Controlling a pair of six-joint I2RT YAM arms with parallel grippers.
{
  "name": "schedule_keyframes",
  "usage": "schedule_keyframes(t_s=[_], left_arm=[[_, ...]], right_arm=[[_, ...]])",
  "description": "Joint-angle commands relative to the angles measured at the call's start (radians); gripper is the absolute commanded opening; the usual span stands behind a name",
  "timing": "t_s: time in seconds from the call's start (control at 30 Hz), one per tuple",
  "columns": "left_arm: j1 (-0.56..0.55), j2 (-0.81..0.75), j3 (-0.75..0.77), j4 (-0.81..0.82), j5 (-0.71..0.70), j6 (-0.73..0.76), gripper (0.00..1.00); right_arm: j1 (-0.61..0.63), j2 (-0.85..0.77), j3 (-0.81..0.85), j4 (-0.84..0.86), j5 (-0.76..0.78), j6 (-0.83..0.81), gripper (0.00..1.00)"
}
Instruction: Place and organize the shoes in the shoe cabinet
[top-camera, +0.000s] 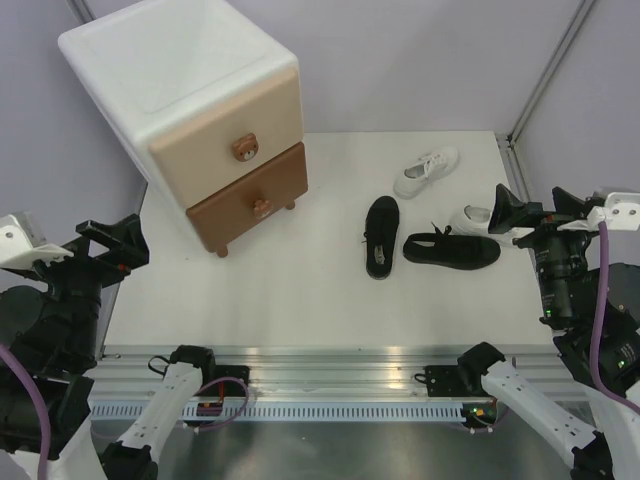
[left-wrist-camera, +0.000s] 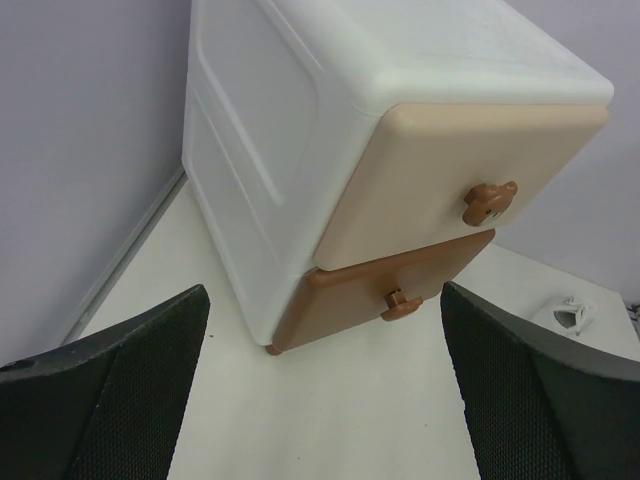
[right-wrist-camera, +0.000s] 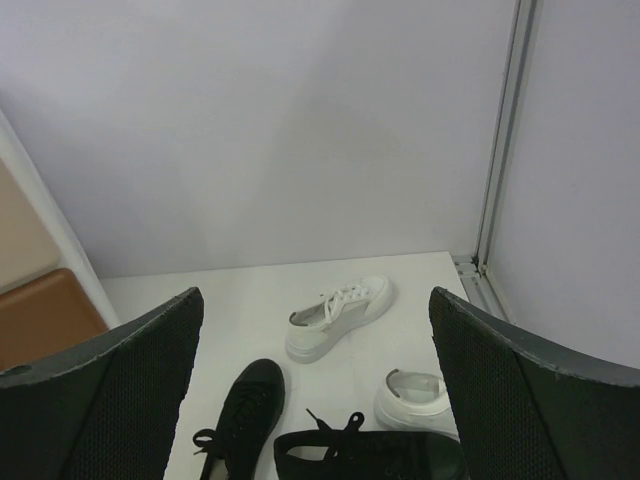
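The white shoe cabinet (top-camera: 170, 70) stands at the back left, its beige upper drawer (top-camera: 225, 150) and brown lower drawer (top-camera: 250, 205) both shut. Right of the middle lie the shoes: a white sneaker (top-camera: 426, 171), a black shoe (top-camera: 381, 235), a second black shoe (top-camera: 452, 249) on its side, and a second white sneaker (top-camera: 476, 217) partly behind my right gripper (top-camera: 535, 212). That gripper hovers open at the table's right edge, the shoes (right-wrist-camera: 335, 315) ahead of it. My left gripper (top-camera: 112, 242) is open at the left edge, facing the cabinet (left-wrist-camera: 300, 120), nothing between its fingers.
Bear-shaped knobs (left-wrist-camera: 488, 200) (left-wrist-camera: 403, 303) stick out of the drawer fronts. Grey walls close in the table at the back and sides, with a metal post (right-wrist-camera: 500, 140) in the back right corner. An aluminium rail (top-camera: 320, 365) runs along the near edge.
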Motion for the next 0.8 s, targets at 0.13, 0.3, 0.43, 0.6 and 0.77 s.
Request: schedule_keyframes(t_s=[0.13,0.3,0.43,0.6,0.77], left_arm=[[-0.002,-0.001,-0.019,-0.028,0.008,-0.002,1.0],[-0.002,0.012,-0.031,-0.046,0.021,-0.005,1.0],[-0.004,0.019,-0.04,-0.066,0.044,-0.024,1.0],[-0.002,0.025,-0.051,-0.089,0.065,-0.041,1.0],[-0.002,0.03,-0.071,-0.111,0.096,-0.064,1.0]], right_arm=[[0.005,0.03,-0.013,0.018,-0.041,0.051,0.98],[0.005,0.116,-0.007,-0.026,-0.11,0.104,0.98],[0.005,0.178,-0.03,-0.025,-0.208,0.163,0.98],[0.005,0.3,-0.056,0.022,-0.425,0.181,0.98],[0.005,0.484,-0.05,0.081,-0.5,0.276,0.98]])
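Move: About 21 cm ahead of the right hand, 12 cm to its left and 41 cm below lies the black shoe that points forward. The crosswise black shoe is some 16 cm ahead of that hand and 4 cm right, the near white shoe 24 cm ahead and 10 cm right, both equally low. From the left hand, the lower drawer knob is roughly 28 cm ahead, 14 cm right and 34 cm down; the upper knob stands 28 cm ahead, 12 cm right, 14 cm down. Swinging left, down and forward, the open right hand heads from beside the crosswise shoe towards the forward-pointing black shoe, gathering speed over about 20 cm; the wrist tips down and turns counter-clockwise, over 20 degrees each. Meanwhile the left hand, also open, sinks about 4 cm in front of the cabinet, its fingers dipping slightly. Neither touches anything. ##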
